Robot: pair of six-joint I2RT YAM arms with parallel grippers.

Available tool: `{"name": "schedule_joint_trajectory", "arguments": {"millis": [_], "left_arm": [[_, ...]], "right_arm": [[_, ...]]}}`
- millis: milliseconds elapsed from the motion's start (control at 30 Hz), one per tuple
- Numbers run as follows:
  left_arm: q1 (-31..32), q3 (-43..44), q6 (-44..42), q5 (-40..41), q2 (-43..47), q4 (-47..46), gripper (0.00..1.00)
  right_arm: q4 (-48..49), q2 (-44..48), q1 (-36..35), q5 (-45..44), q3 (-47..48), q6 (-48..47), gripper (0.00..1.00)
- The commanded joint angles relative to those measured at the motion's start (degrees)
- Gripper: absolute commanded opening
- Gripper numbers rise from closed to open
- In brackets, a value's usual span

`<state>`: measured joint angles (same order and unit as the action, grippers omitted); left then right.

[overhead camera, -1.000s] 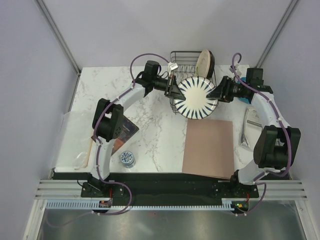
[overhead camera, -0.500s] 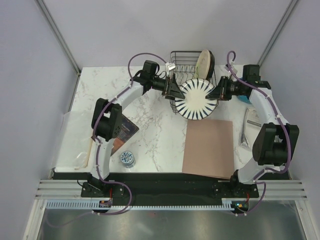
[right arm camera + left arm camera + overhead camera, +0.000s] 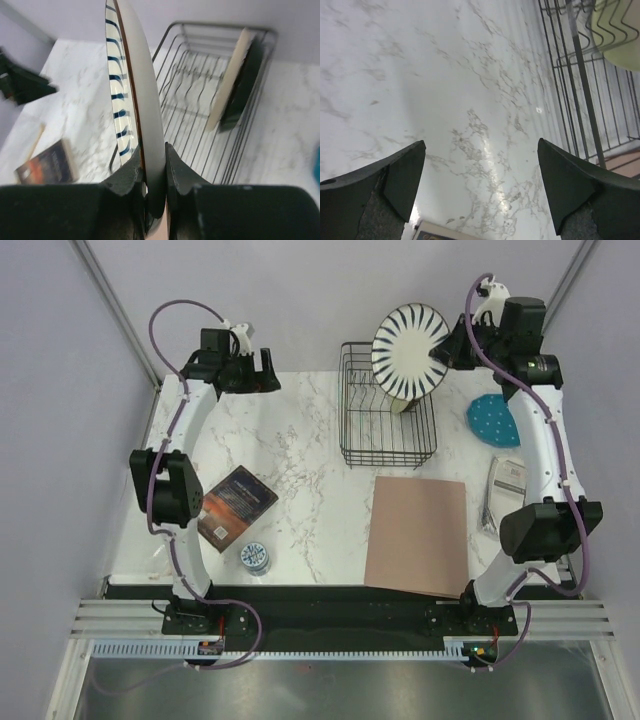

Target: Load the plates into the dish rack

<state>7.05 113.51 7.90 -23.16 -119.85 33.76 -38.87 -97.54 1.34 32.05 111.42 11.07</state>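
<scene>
My right gripper (image 3: 449, 348) (image 3: 153, 152) is shut on the rim of the white plate with dark radial stripes (image 3: 409, 348) (image 3: 131, 85). It holds the plate on edge, high above the back of the black wire dish rack (image 3: 388, 410) (image 3: 197, 95). A cream plate (image 3: 230, 80) stands upright at the rack's back, with a dark one (image 3: 245, 82) behind it. The teal dotted plate (image 3: 494, 421) lies on the table right of the rack. My left gripper (image 3: 266, 373) (image 3: 480, 150) is open and empty at the back left, over bare marble. The rack's side (image 3: 572, 75) shows in the left wrist view.
A brown mat (image 3: 418, 535) lies in front of the rack. A book (image 3: 238, 502) and a small patterned cup (image 3: 254, 557) sit at the front left. A silver packet (image 3: 503, 488) lies at the right edge. A wooden utensil (image 3: 172, 545) lies at the left edge.
My left gripper has let go of the striped plate and swung away to the back left. My right gripper has lifted the plate up and back, over the rack.
</scene>
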Motion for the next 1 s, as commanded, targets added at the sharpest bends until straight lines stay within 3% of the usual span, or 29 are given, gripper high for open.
{"name": "schedule_joint_trajectory", "arguments": {"millis": [0,33,67,167,267,533,967], "left_arm": [[2.4,-2.8,-5.9,19.4,10.9,-2.1,1.00],[2.4,-3.8,-6.1,18.3,11.6,-2.1,1.00],[2.4,-4.6,-6.0,18.4,12.0,-2.1,1.00],[2.4,-7.3,-4.1,18.7,13.7,-2.2,1.00],[2.4,-9.0,-1.6,22.9,14.6,-2.2,1.00],[2.4,-13.2,1.5,33.2,16.1,-2.4,1.00],[2.4,-14.5,2.2,31.2,15.0,-2.8,1.00]], "right_arm": [[13.7,-2.3,-9.7,-31.5,5.7,0.6,0.00],[15.2,-3.2,-11.8,-38.0,7.5,-0.3,0.00],[17.1,-4.5,-16.0,-50.2,9.2,-3.1,0.00],[17.6,-11.0,-21.8,-64.8,17.1,-6.4,0.00],[18.6,-15.5,-24.2,-73.0,21.6,-8.8,0.00],[17.1,-23.2,-26.6,-83.0,25.5,-16.3,0.00],[14.9,-28.8,-26.1,-81.5,26.5,-16.4,0.00]]}}
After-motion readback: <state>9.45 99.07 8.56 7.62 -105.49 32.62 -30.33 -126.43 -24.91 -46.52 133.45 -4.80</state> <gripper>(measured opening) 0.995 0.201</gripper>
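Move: Ahead of the right hand, which already grips the striped plate by its edge, the dish rack's middle lies about 14 cm forward, 7 cm left and some 30 cm below. In it stand the pale plate, roughly 13 cm ahead and 4 cm left of the hand, and the dark plate, 13 cm ahead and level sideways, both about 23 cm lower. From the empty left hand the rack is about 6 cm ahead and 34 cm right, 13 cm lower. Swinging the striped plate forward over the dish rack, the right hand travels about 11 cm out, first rising slightly and then sinking to some 6 cm below its start. It swerves left and partly back while the wrist rolls right side up and turns clockwise, standing the still-pinched plate on edge. The open left hand retreats about 7 cm left and slightly back, rising and sinking again. ##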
